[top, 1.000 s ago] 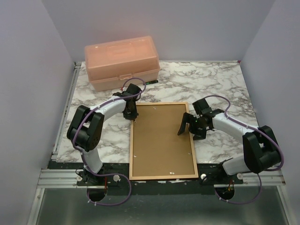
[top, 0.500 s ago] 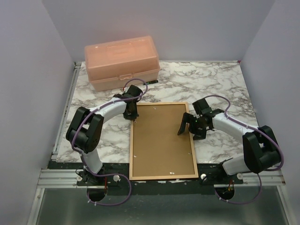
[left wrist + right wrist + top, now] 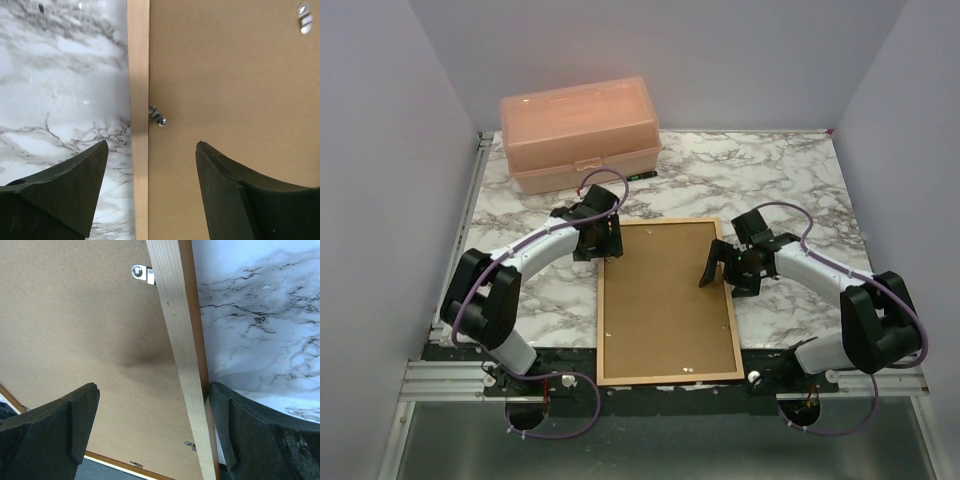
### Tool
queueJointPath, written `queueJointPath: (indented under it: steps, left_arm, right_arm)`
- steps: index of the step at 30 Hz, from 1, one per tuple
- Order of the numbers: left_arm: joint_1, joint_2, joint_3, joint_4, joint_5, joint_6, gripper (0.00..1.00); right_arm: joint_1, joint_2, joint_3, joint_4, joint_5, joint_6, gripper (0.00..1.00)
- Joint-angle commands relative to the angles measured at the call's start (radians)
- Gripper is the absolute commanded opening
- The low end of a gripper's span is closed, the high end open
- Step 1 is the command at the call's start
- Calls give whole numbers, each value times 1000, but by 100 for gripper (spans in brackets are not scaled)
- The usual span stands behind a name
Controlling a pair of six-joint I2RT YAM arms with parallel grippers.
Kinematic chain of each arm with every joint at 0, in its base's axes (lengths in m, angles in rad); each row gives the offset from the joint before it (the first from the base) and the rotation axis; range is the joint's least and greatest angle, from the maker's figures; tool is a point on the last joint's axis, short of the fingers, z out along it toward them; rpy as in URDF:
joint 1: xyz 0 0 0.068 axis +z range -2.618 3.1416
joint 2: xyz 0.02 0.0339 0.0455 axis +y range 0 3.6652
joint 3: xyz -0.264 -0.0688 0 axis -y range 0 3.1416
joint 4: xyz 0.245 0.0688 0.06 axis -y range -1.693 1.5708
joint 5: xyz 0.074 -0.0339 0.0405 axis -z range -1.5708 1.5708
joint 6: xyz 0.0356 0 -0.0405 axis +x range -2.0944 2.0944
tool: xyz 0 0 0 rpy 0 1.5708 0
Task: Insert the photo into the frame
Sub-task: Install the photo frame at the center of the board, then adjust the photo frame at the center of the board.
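The frame (image 3: pixel 668 378) lies face down on the marble table, and a plain brown backing board (image 3: pixel 665 295) fills it. The photo is hidden. My left gripper (image 3: pixel 599 240) hangs open over the frame's left rail (image 3: pixel 138 75) near the far left corner, one finger over marble and the other over the board (image 3: pixel 225 75). A small metal clip (image 3: pixel 156 116) sits just ahead of the left gripper (image 3: pixel 151 145). My right gripper (image 3: pixel 724 271) is open astride the right rail (image 3: pixel 175 325). Its outer finger (image 3: pixel 260 440) sits close against the rail's outer side, and nothing is held.
A pink plastic box (image 3: pixel 580 132) stands at the back left, just beyond the left arm. Another clip (image 3: pixel 142 273) is on the right rail. Grey walls close in on both sides, and the arm bases sit along the near edge.
The left gripper was shut over the frame's far left corner and has now opened. Its elbow has swung down and to the left. The right arm and the frame have not moved.
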Motion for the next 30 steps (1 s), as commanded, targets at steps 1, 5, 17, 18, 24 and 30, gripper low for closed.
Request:
queueJointPath:
  steps: [1, 5, 17, 18, 24, 30]
  left_arm:
    - [-3, -94, -138, 11, 100, -35, 73]
    - [-9, -184, -302, 94, 222, -98, 73]
    - [-179, -392, -516, 160, 357, -286, 73]
    - [-191, -401, -525, 171, 367, -305, 73]
    - [-230, -437, -523, 203, 386, -350, 73]
    - [-250, -435, -495, 214, 401, -363, 73]
  right_arm:
    - [8, -42, -24, -22, 20, 5, 100]
    - [8, -74, -55, -42, 6, 23, 100]
    - [10, -32, -131, 85, -207, 53, 100]
    - [13, -18, -117, 93, -219, 52, 100]
    - [58, 116, 72, 82, -240, 32, 100]
    - [94, 237, 261, 74, -236, 32, 100]
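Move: Left hand: the middle of the frame's left rail lies about 12 cm back, 1 cm to the left and 4 cm below. On that rail a metal tab sits 2 cm ahead, straight in front, and the lower tab some 19 cm back; both are 4 cm below. Right hand: the right rail's middle is about 3 cm to its right, 2 cm back and 2 cm below; the frame's near rail is roughly 22 cm back and 13 cm left. Bring the left gripper, still open, about 14 cm back along the left rail, sinking some 3 cm and drifting slightly right, its fingertips tilting about 15 degrees to the right until the outer finger bears on the rail's outer side. Keep the open right gripper's outer finger against the right rail: ease 3 cm back, then forward and left, ending about 2 cm left. ##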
